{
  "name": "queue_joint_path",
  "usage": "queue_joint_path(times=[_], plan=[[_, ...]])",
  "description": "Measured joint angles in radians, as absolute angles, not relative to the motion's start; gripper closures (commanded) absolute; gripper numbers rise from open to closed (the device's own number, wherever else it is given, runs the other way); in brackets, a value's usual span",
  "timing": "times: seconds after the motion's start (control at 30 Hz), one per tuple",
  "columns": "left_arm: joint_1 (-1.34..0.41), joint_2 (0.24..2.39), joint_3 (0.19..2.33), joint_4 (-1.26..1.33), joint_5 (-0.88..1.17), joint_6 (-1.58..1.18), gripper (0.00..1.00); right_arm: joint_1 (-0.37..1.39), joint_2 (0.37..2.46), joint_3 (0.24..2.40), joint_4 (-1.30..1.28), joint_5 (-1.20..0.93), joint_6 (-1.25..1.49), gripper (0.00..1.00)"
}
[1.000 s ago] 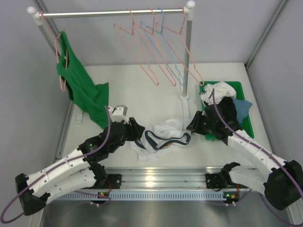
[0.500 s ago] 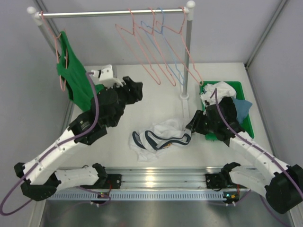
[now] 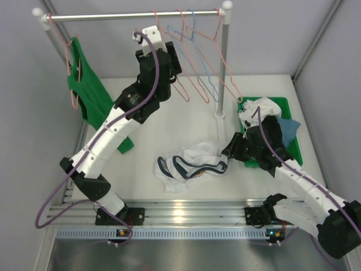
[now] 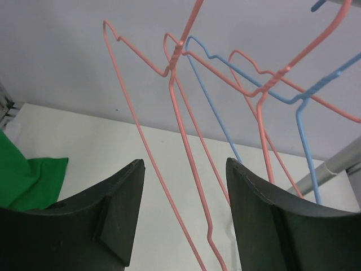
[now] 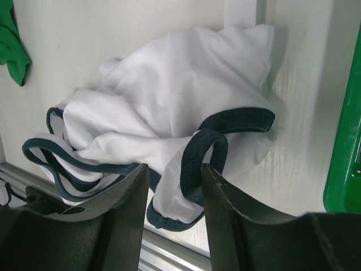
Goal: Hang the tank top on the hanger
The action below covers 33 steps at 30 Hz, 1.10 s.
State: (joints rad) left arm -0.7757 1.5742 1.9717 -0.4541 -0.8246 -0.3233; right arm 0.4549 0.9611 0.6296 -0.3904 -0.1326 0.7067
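The tank top (image 3: 194,161) lies crumpled on the table, white with navy trim. In the right wrist view the tank top (image 5: 169,101) fills the middle, and a navy strap loop rises between my fingers. My right gripper (image 3: 228,149) (image 5: 174,169) hovers at its right edge, open and not pinching the cloth. My left gripper (image 3: 175,59) (image 4: 185,164) is raised to the rail and stands open. The wire of the leftmost pink hanger (image 3: 181,92) (image 4: 183,138) runs between its fingers without touching them.
More pink hangers and a light blue hanger (image 3: 197,62) hang close together on the rail (image 3: 113,17). A green tank top (image 3: 90,96) hangs at the rail's left end. The white post (image 3: 221,73) and a green bin (image 3: 290,116) of clothes stand to the right.
My left arm has lifted from beside the tank top on the table up to the hangers, with its jaws opening wider. The right gripper has stayed put and opened a little.
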Motion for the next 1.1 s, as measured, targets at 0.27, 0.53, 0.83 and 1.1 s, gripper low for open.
queue_joint_path(times=[0.27, 0.53, 0.83, 1.1], plan=[[-0.692, 1.715, 2.090, -0.518, -0.787, -0.249, 0.37, 0.455, 0.956, 0.628, -0.392, -0.141, 0.707, 0.58], [-0.660, 1.753, 2.096, -0.564, -0.755, -0.226, 0.39, 0.455, 0.952, 0.616, -0.389, -0.149, 0.707, 0.59], [-0.659, 1.749, 2.080, -0.584, -0.758, -0.202, 0.50, 0.455, 0.949, 0.600, -0.389, -0.153, 0.707, 0.60], [-0.656, 1.732, 2.029, -0.587, -0.775, -0.171, 0.62, 0.455, 0.949, 0.598, -0.387, -0.156, 0.707, 0.60]])
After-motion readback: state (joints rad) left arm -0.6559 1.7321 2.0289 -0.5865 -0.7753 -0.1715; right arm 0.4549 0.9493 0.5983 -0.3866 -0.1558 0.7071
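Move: The left hand is open at rack height. The first pink hanger, leftmost of the bare ones, is straight ahead, its middle about 10 cm out and 5 cm lower. The second pink hanger stands some 9 cm to the right of it and the blue hanger about 14 cm to its right, both as far out. From the right hand, the first hanger lies roughly 25 cm ahead, 23 cm left and 30 cm higher. Left hand sinks about 7 cm and reaches 5 forward, rolling right, fingers partly closing around the first pink hanger. ##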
